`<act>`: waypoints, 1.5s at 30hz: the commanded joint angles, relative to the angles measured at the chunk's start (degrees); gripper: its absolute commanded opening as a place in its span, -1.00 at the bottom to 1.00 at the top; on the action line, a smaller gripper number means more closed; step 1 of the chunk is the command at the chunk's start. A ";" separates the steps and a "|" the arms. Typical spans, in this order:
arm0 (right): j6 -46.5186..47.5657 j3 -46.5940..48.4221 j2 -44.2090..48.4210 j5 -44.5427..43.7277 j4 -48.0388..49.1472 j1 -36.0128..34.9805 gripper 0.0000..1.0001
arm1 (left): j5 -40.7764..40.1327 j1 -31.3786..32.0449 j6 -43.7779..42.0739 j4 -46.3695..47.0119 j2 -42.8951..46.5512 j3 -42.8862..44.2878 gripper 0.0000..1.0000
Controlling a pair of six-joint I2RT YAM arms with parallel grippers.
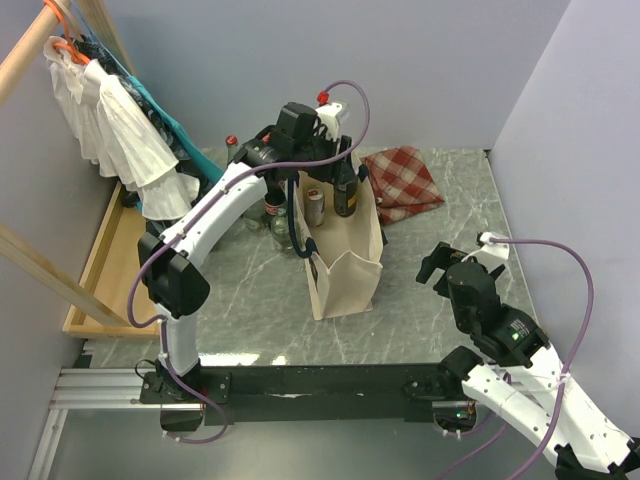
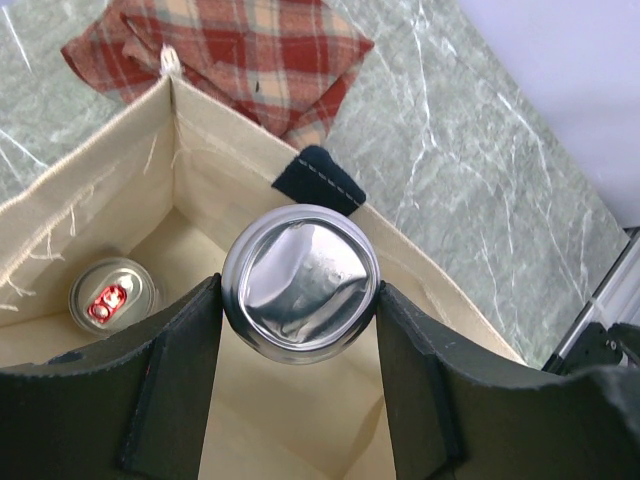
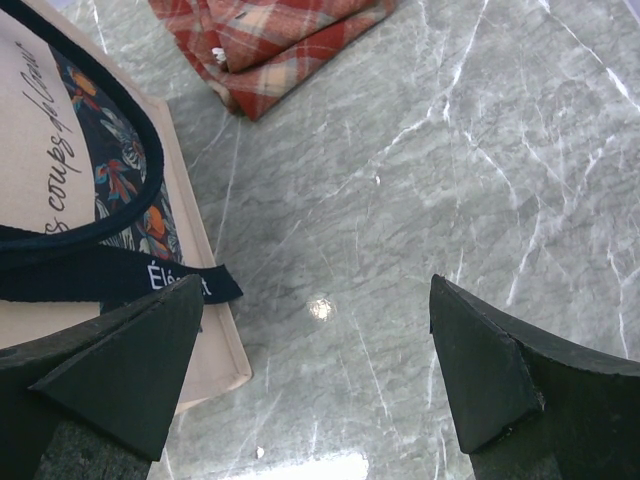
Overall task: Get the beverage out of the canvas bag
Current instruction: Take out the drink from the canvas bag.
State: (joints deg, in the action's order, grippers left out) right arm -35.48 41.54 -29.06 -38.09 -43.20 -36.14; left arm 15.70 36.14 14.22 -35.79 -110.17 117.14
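The cream canvas bag [image 1: 347,262] stands upright mid-table with its mouth open and its navy handles [image 1: 303,240] hanging down. My left gripper [image 1: 343,172] is above the bag's far end, shut on a dark beverage can [image 1: 346,196]. In the left wrist view the can's silver end [image 2: 300,282] sits squeezed between my left gripper's [image 2: 300,305] black fingers [image 2: 170,370], over the bag's opening [image 2: 110,165]. A second can [image 2: 113,296] with a red tab stands inside the bag [image 1: 315,206]. My right gripper [image 1: 441,266] hovers open to the bag's right, holding nothing [image 3: 315,370].
A folded red checked cloth [image 1: 403,181] lies behind the bag to the right. Several bottles and jars [image 1: 275,215] stand left of the bag. Clothes [image 1: 115,125] hang at the far left above a wooden tray [image 1: 95,270]. The bag's printed side [image 3: 70,170] fills the left of the right wrist view.
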 commanded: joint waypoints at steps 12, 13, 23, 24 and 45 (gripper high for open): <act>0.33 0.30 0.05 -0.32 1.63 -0.33 1.00 | 2.32 -0.02 -2.70 0.99 6.55 5.03 -0.98; 0.33 0.30 0.14 -0.41 1.71 -0.25 1.00 | 2.14 -0.02 -2.88 0.73 6.46 5.20 -0.98; 0.50 0.12 0.67 -0.06 2.07 -0.25 1.00 | -0.06 -0.02 -3.93 0.20 8.30 5.03 -0.98; 0.59 0.03 0.84 -0.06 2.07 -0.33 1.00 | -0.23 -0.02 -4.02 0.02 8.48 5.11 -0.98; 1.12 -0.23 1.29 0.99 2.68 -0.33 1.00 | -2.26 -0.02 -3.76 -1.04 13.14 6.17 -0.98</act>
State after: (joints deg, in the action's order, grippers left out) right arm -34.83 41.54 -27.94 -36.80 -42.63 -36.14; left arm 13.17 36.14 11.00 -41.91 -102.61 119.87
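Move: The black can, already gripped near its top by the left hand, is bound for the set-out drinks left of the bag, roughly 21 cm to this hand's left, 4 cm ahead and 10 cm lower. The bag's middle is about 6 cm back, 2 cm left; the cola can inside is some 5 cm ahead, 8 cm left; the checked cloth is about 15 cm ahead, 15 cm right. From the right hand, the drinks lie around 21 cm ahead, 43 cm left. The black can stays pinched between the left fingers and is drawn up above the bag floor: first a short pull back of about 1 cm, then mostly upward, some 6 cm in all with a pause partway, while drifting about 3 cm left and nearly as much back. The fingers tip up about 5 degrees and keep their hold. ##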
